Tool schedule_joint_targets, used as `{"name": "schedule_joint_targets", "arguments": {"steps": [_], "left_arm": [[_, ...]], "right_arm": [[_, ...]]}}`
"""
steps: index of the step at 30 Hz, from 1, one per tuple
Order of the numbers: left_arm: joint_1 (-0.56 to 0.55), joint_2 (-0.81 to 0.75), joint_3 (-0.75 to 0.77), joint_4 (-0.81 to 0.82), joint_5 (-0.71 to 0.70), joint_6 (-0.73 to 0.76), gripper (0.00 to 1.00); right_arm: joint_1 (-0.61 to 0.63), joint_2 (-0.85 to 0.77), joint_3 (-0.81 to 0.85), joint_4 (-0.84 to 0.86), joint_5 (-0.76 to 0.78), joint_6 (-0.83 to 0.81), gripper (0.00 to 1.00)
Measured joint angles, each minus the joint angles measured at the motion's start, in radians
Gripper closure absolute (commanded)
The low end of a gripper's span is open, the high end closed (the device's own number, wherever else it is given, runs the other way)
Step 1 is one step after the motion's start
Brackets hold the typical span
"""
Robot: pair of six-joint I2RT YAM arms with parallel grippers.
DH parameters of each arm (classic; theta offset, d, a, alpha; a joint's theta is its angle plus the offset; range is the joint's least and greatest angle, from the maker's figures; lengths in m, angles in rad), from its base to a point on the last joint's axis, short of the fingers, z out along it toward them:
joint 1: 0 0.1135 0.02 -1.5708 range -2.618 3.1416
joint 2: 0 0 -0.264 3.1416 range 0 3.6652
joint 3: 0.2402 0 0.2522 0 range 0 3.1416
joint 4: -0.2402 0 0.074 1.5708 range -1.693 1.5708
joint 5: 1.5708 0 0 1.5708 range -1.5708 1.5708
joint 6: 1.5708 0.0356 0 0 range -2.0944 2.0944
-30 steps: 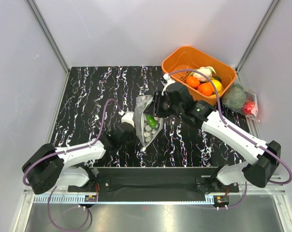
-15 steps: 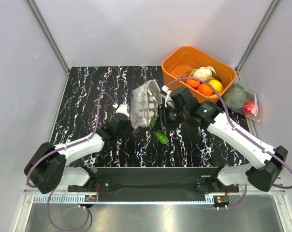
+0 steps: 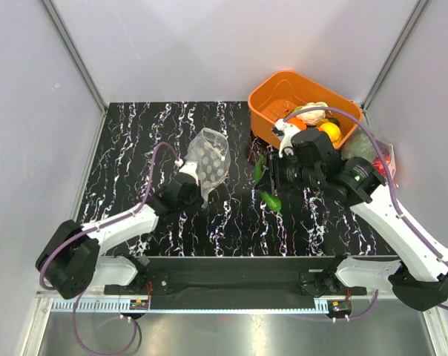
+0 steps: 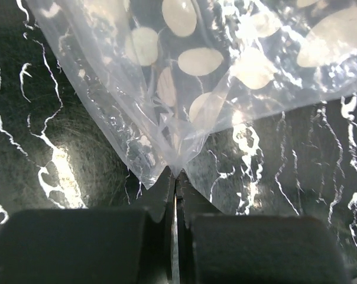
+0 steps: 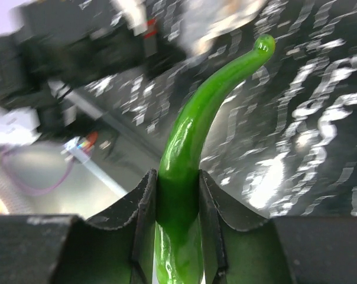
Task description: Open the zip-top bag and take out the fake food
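Observation:
The dotted zip-top bag [image 3: 208, 156] hangs crumpled over the black marbled table [image 3: 135, 141], left of centre. My left gripper [image 3: 196, 181] is shut on its lower corner; in the left wrist view the dotted bag [image 4: 184, 89] fans out from my pinched left gripper [image 4: 175, 176]. A long green vegetable [image 3: 270, 200] of the fake food is outside the bag, right of centre. My right gripper [image 3: 273, 183] is shut on its middle. From the right wrist, the green vegetable [image 5: 208, 100] curves up between my right gripper's jaws [image 5: 178, 180]. I see no food inside the bag.
An orange bin [image 3: 272, 85] at the back right holds an orange fruit [image 3: 329, 132], a white cauliflower [image 3: 313, 113] and other toy pieces. A clear undotted bag [image 3: 385, 159] with a red item lies at the right edge, partly behind my right arm.
The green vegetable has come out of the bag in my right gripper, which moved right toward the bin. My left gripper carried the bag to the left and farther back.

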Motion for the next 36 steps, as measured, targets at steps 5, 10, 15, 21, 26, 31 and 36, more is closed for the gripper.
{"name": "schedule_joint_targets", "arguments": {"steps": [5, 10, 15, 21, 26, 31, 36], "left_arm": [[0.0, -0.087, 0.0, -0.03, 0.014, 0.032, 0.37], [0.0, -0.175, -0.001, -0.068, 0.032, 0.05, 0.13], [0.0, -0.277, -0.001, -0.108, 0.05, 0.064, 0.01], [0.005, -0.403, 0.031, -0.192, 0.051, 0.087, 0.01], [0.031, -0.433, 0.137, -0.262, 0.045, 0.122, 0.01], [0.061, -0.442, 0.192, -0.307, 0.035, 0.151, 0.01], [0.086, -0.442, 0.195, -0.358, 0.026, 0.172, 0.01]], "right_arm": [[-0.104, 0.047, 0.004, 0.021, 0.082, -0.074, 1.0], [-0.266, 0.115, 0.013, 0.087, 0.092, -0.13, 1.0], [-0.421, 0.209, 0.076, 0.154, 0.071, -0.18, 1.0], [-0.577, 0.371, 0.208, 0.232, 0.037, -0.225, 1.0], [-0.683, 0.555, 0.35, 0.28, 0.006, -0.255, 1.0], [-0.752, 0.769, 0.537, 0.289, 0.008, -0.272, 1.0], [-0.775, 0.938, 0.655, 0.276, 0.046, -0.283, 0.68]]}}
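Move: The orange basket stands roughly 40 cm ahead of the right hand, 18 cm to its right and 24 cm below. Inside, the lemon lies some 37 cm ahead and 26 cm right of that hand, and the cauliflower about 41 cm ahead and 20 cm right. The left hand pinches the empty bag's corner, with the bag's middle about 14 cm ahead and 3 cm right, near its own height; from that hand the basket is some 34 cm ahead and 41 cm right. Swing the right gripper forward and to its right, some 45 cm in all, keeping its hold on the green pepper, turn it about 35 degrees clockwise, and sink over the basket towards the end. Meanwhile open the left fingers wide to let go of the bag's corner and lift that hand about 15 cm, drifting a little left late and tilting its fingers up. ##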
